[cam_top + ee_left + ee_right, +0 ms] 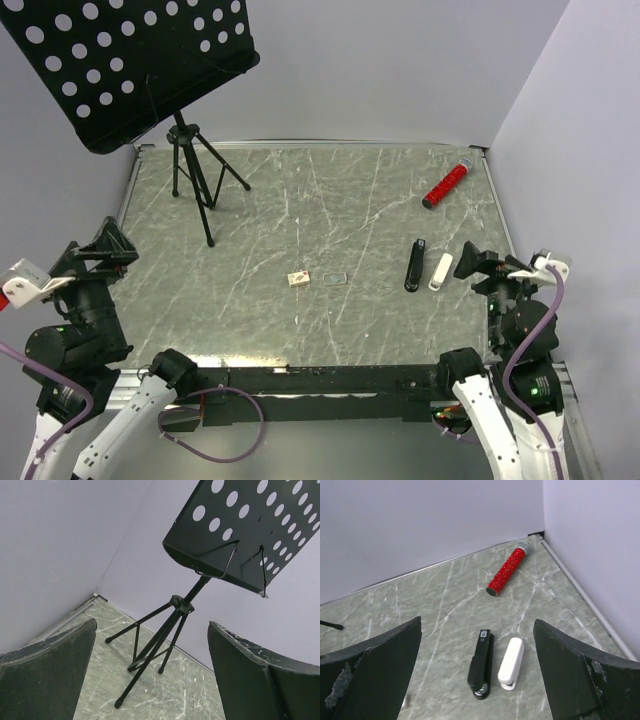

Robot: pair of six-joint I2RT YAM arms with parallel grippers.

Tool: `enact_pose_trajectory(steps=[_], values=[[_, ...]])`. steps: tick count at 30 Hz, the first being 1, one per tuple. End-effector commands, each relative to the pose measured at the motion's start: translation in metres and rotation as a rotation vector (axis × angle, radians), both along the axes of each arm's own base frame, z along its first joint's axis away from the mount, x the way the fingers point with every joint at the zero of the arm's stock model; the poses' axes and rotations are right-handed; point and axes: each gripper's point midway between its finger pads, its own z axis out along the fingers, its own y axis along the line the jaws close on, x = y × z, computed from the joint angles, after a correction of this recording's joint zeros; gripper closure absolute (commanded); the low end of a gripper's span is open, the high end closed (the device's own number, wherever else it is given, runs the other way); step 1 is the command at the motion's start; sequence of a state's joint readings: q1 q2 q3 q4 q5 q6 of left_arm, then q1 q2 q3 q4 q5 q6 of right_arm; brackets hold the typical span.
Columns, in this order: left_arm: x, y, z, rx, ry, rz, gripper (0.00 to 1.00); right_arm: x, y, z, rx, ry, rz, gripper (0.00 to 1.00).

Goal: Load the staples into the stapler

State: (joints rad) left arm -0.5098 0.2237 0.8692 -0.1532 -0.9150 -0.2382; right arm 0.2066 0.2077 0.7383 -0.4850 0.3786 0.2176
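Note:
The stapler (415,265) is a slim black bar lying flat at the right of the table; the right wrist view shows the stapler (482,662) shut, below and ahead of the fingers. The staples (297,279) are a tiny cream box near the table's middle, with a small greyish tray piece (331,276) just to its right. My right gripper (478,262) hangs open to the right of the stapler, and nothing lies between the jaws of the right gripper (477,622). My left gripper (105,250) is raised at the far left. The left gripper (152,625) is open and empty.
A white rounded bar (440,271) lies right beside the stapler, also seen as the white bar (511,662). A red cylinder (446,184) rests at the back right near the wall. A black music stand (190,170) on a tripod stands at the back left.

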Motion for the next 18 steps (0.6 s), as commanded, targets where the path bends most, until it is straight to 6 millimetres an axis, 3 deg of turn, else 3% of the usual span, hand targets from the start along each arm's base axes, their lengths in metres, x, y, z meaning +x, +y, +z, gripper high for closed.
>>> enact_pose_trajectory(steps=[1,10,18], values=[[0.002,0.0,-0.002,-0.025,-0.026,0.01,0.03,-0.011,-0.011,0.009,-0.034,-0.076,-0.043,0.0],[0.021,-0.015,-0.028,-0.068,0.029,-0.029,0.03,-0.014,-0.012,0.003,0.013,-0.073,-0.055,0.0],[0.024,-0.016,-0.044,-0.122,0.027,-0.03,0.03,-0.014,-0.006,0.0,0.021,-0.077,-0.021,0.0]])
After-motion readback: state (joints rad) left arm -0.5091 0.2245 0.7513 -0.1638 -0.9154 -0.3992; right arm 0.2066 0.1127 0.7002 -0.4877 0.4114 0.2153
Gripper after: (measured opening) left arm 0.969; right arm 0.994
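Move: The black stapler lies some 10 cm ahead of the empty right hand, 6 cm to its left and 28 cm below. The white stapler stands about 6 cm to the right of the black one and a centimetre nearer; the loose strip of staples is roughly 20 cm left of the black one and 3 cm nearer. From the raised left hand, the black stapler is about 12 cm farther out, 60 cm to the right and 39 cm below. Neither hand touches anything. The left hand sinks about 4 cm while easing forward some 2.5 cm and a little right, staying high over its own side of the table as its wrist turns about 5 degrees. The right hand backs off from the two staplers by about 1.5 cm, also drifting 1 cm right, then stays there; both grippers remain wide open. ##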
